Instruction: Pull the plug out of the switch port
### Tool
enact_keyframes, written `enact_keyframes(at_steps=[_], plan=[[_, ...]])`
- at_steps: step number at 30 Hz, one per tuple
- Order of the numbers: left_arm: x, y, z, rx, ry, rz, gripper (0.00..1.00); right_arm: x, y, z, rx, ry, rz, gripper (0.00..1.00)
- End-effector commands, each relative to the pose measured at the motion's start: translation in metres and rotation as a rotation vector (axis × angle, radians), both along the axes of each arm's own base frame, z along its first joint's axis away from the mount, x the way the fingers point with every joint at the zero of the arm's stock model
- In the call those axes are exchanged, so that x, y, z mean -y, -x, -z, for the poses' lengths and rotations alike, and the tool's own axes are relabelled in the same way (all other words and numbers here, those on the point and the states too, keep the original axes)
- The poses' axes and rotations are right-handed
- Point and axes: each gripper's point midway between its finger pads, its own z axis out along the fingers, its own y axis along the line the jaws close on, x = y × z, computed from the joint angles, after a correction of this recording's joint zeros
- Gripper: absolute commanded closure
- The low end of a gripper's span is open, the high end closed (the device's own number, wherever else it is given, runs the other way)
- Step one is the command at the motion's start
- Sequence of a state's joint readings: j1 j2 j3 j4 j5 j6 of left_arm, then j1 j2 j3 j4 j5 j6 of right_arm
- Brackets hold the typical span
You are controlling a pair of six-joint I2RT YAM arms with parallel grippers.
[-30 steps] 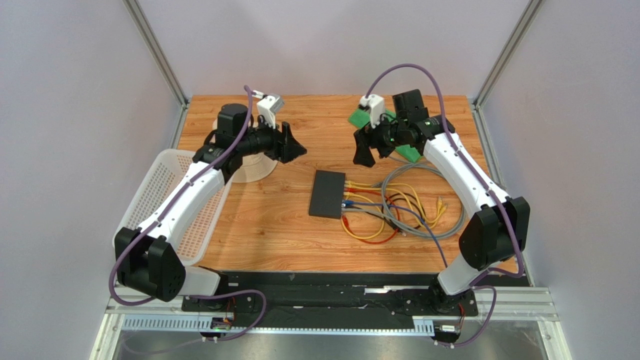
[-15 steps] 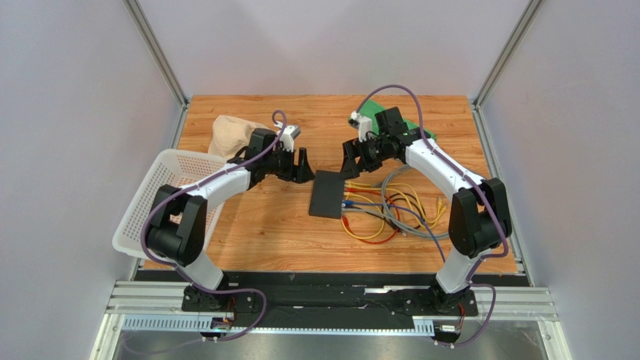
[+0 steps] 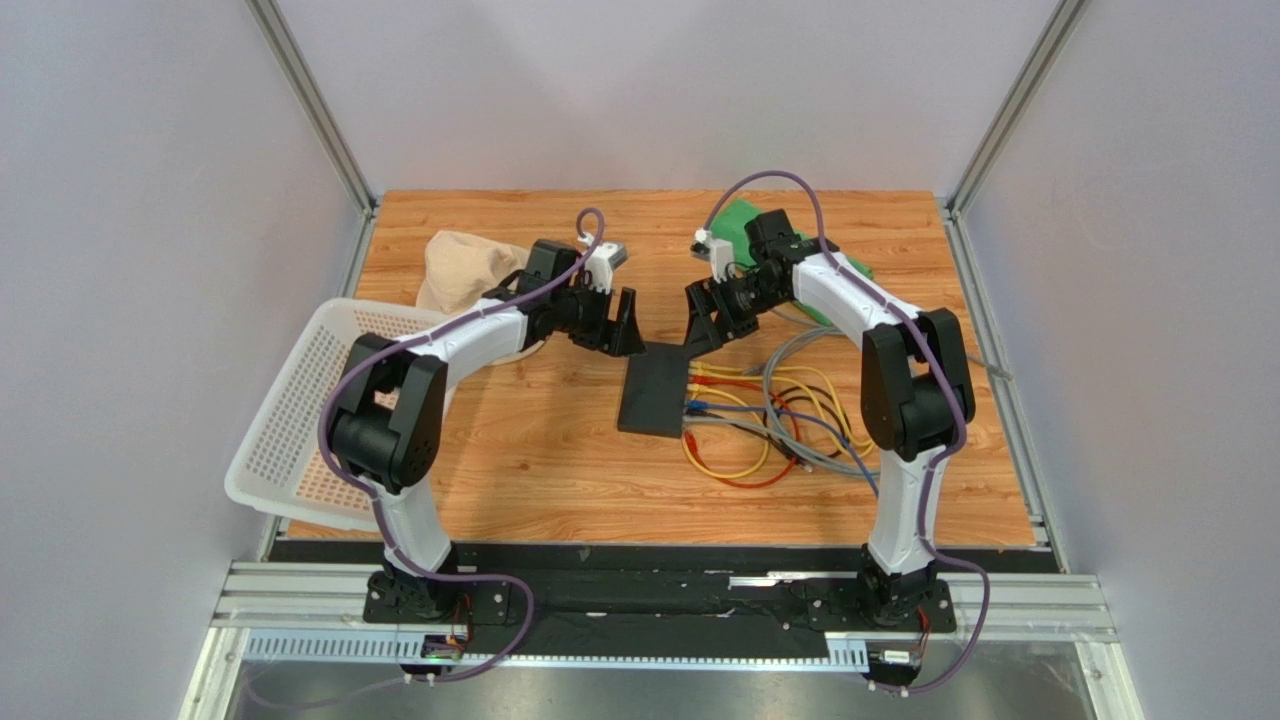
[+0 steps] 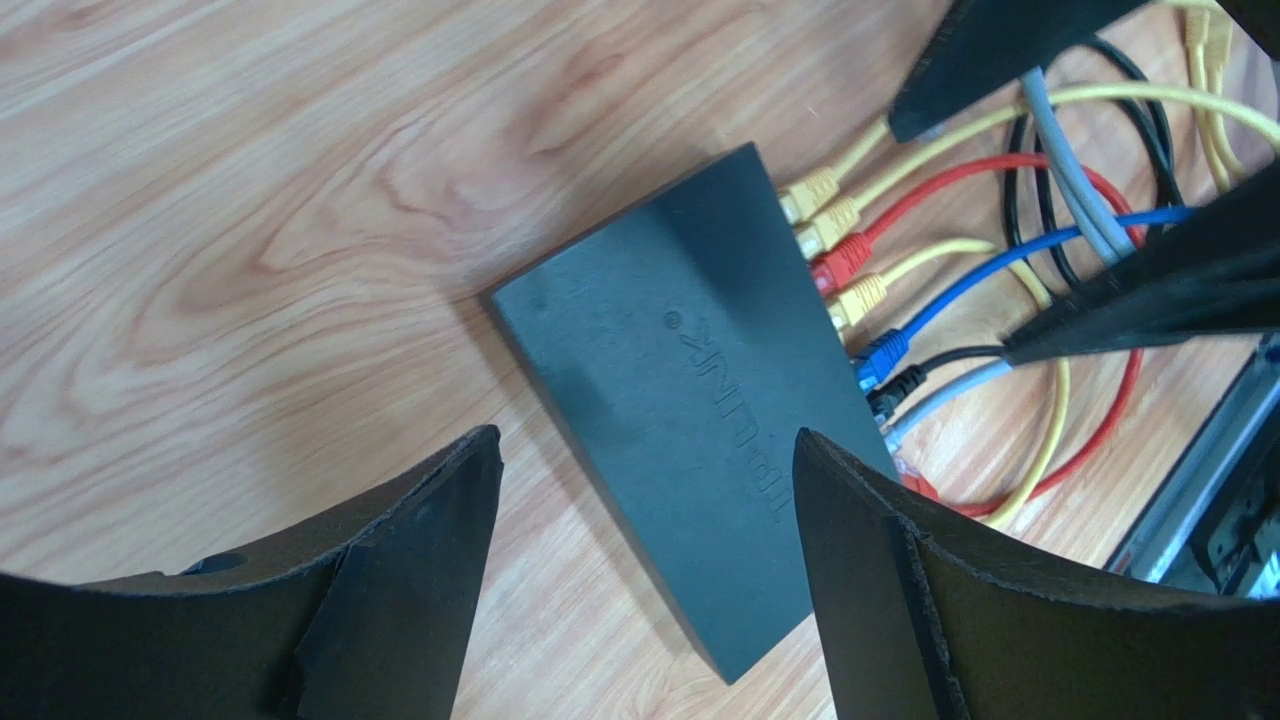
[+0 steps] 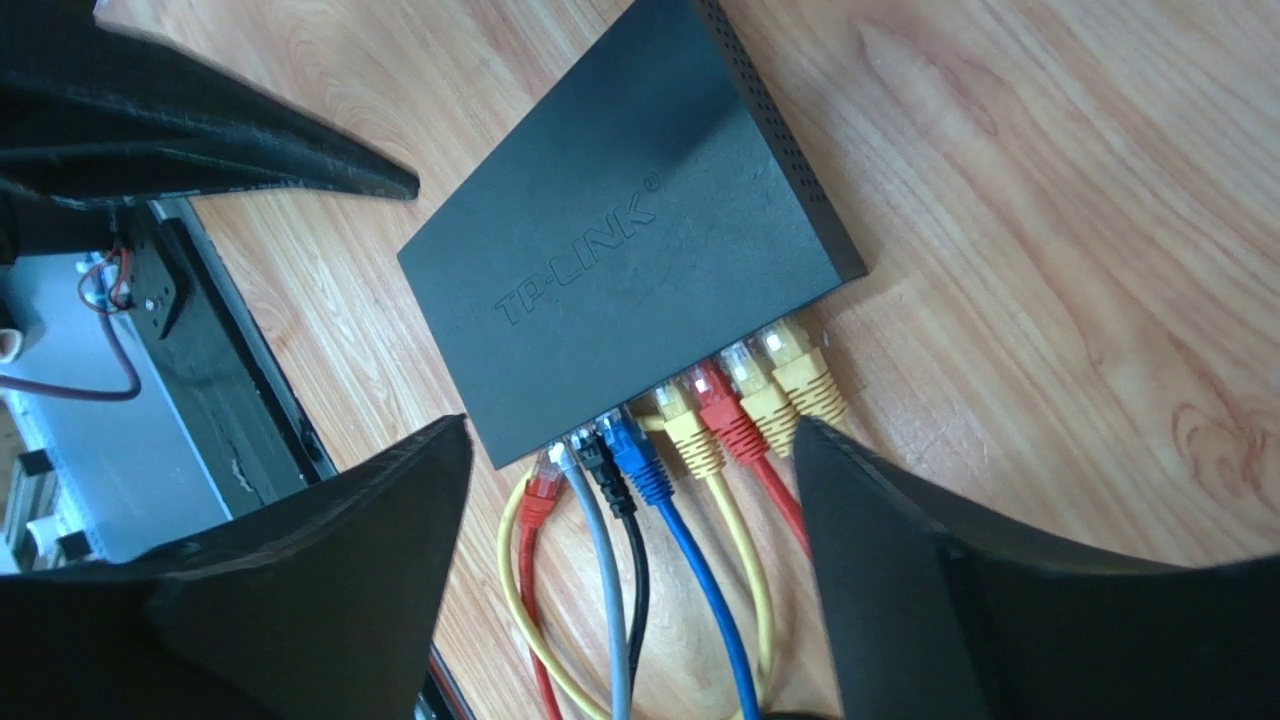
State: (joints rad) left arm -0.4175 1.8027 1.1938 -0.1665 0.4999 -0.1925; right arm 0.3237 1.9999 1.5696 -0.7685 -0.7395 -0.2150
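The switch is a flat black box lying mid-table. It also fills the left wrist view and the right wrist view. Several coloured plugs sit in a row of ports along its right edge: yellow, red, blue, black and grey. My left gripper hovers open just beyond the box's far left corner, and the box shows between its fingertips. My right gripper hovers open over the far right corner, above the plug row. Neither gripper touches anything.
A tangle of loose cables spreads right of the switch. A white mesh basket hangs over the left edge. A beige cloth lies at the back left and a green cloth at the back behind the right arm.
Both arms have dropped towards the far end of the switch. The jaws of both have stayed apart.
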Motion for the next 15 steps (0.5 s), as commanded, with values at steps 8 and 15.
enact_keyframes(at_steps=[8, 15], plan=[[0.013, -0.002, 0.011, -0.012, -0.033, 0.093, 0.24, 0.004, -0.022, 0.015, -0.086, -0.085, -0.132, 0.36], [0.015, 0.008, 0.008, 0.002, -0.067, 0.118, 0.26, 0.01, -0.011, 0.033, -0.156, -0.064, -0.175, 0.35]])
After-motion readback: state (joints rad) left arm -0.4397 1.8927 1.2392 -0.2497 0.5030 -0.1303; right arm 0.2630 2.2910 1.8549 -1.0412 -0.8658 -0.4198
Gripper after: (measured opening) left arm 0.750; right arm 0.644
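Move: The red plug in the switch's port row lies roughly 3 cm back of the right hand and 8 cm below it, with no sideways offset. The yellow pair sits some 2 cm farther out than it, the blue plug about 3 cm nearer. The switch's middle is about 4 cm back, 5 cm left of the right hand. From the left hand, the switch's middle lies around 5 cm back, 2 cm right and 8 cm down; the red plug is 4 cm back, 7 cm right. Downward come both open grippers, one each side of the switch. The right sinks about 3.5 cm towards the plugs at the far end of the row, first swinging some 3.5 cm forward and then half of that back, its wrist turning about 10 degrees while its fingers partly narrow; the left drops about 3 cm towards the switch body, easing slightly back, fingers staying wide. ##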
